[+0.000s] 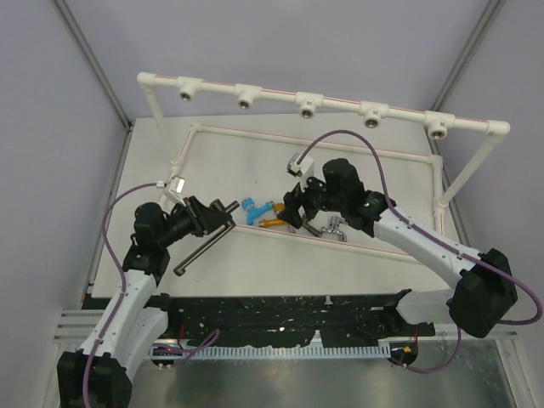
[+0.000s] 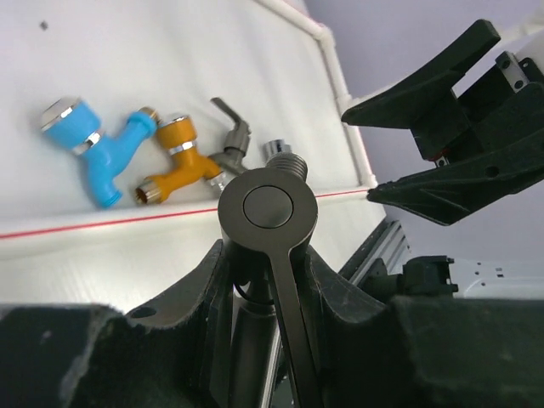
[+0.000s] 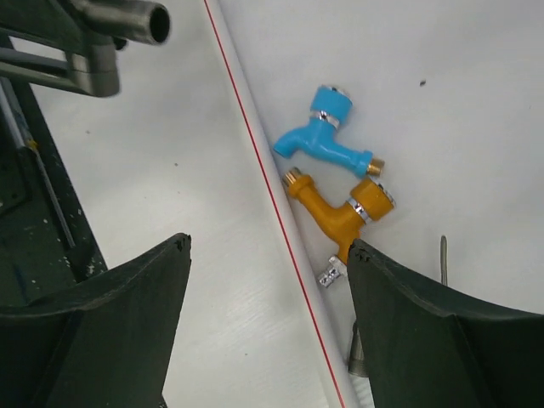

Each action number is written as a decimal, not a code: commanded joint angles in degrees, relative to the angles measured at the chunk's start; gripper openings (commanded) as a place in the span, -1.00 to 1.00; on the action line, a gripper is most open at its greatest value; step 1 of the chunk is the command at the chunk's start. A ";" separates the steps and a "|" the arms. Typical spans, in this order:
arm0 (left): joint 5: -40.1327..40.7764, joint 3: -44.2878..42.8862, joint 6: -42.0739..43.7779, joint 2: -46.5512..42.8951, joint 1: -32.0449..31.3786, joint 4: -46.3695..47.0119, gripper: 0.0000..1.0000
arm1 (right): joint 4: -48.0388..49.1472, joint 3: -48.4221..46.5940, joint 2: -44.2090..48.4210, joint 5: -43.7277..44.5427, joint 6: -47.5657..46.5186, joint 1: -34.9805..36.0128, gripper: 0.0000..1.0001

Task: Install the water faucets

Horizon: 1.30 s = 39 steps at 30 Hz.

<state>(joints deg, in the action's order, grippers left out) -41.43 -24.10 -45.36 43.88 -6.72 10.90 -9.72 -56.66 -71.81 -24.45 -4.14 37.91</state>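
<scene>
My left gripper (image 1: 211,218) is shut on the larger dark-grey faucet (image 1: 204,242). Its long straight arm slants down-left over the table. In the left wrist view its round head (image 2: 268,206) sits between my fingers (image 2: 191,297). My right gripper (image 1: 294,206) is open and empty, hovering beside the small faucets, and also shows in the left wrist view (image 2: 387,149). The blue faucet (image 1: 252,206), the orange one (image 1: 274,223) and the shiny chrome one (image 1: 333,228) lie on the table. In the right wrist view, blue (image 3: 327,136) and orange (image 3: 340,208) lie beyond my open gripper (image 3: 269,246). The dark metal one (image 2: 231,140) lies beside the orange.
The white pipe frame (image 1: 280,95) stands across the back with several round sockets (image 1: 189,89) along its top rail. Its low front rail (image 1: 374,248), with a red line, lies on the table just before the small faucets. A black fixture (image 1: 280,316) runs along the near edge.
</scene>
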 commanded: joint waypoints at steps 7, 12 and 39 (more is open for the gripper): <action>10.93 -5.79 5.90 -9.33 0.57 -19.33 -1.00 | -7.33 -0.64 -16.07 13.46 -4.39 0.85 0.48; 14.71 -5.61 3.97 -11.27 0.57 -22.06 -1.00 | -8.04 -0.90 -21.60 13.37 -3.77 1.81 0.40; 22.80 -7.81 -2.09 -12.41 0.92 -20.84 -1.00 | -14.54 -1.78 -18.55 20.67 6.60 17.46 -0.35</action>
<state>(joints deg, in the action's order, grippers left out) -19.90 -28.36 -44.58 32.51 -6.35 -15.81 -21.19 -57.63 -97.34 -1.87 -1.04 54.15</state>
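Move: The right hand, fingers open, hovers almost straight above the pipe frame's near bar, which lies some 20 cm below it and about 1 cm back and 2 cm to its right. Also about 20 cm below this hand lie the orange faucet, 5 cm ahead and 3 cm left; the blue faucet, 6 cm ahead and 7 cm left; and the grey lever faucet, 3 cm ahead and 6 cm right. From the left hand, that stretch of bar is about level ahead, 17 cm right and 20 cm down. Down some 20 cm goes the right hand, its left-pointing fingers tipping steeply towards the table, to close around the frame's near bar; then, keeping its grip, it drags the bar back about 4 cm and a little left. The left hand keeps hold of the long dark faucet, easing about 5 cm left and slightly down while turning some 20 degrees counter-clockwise. ##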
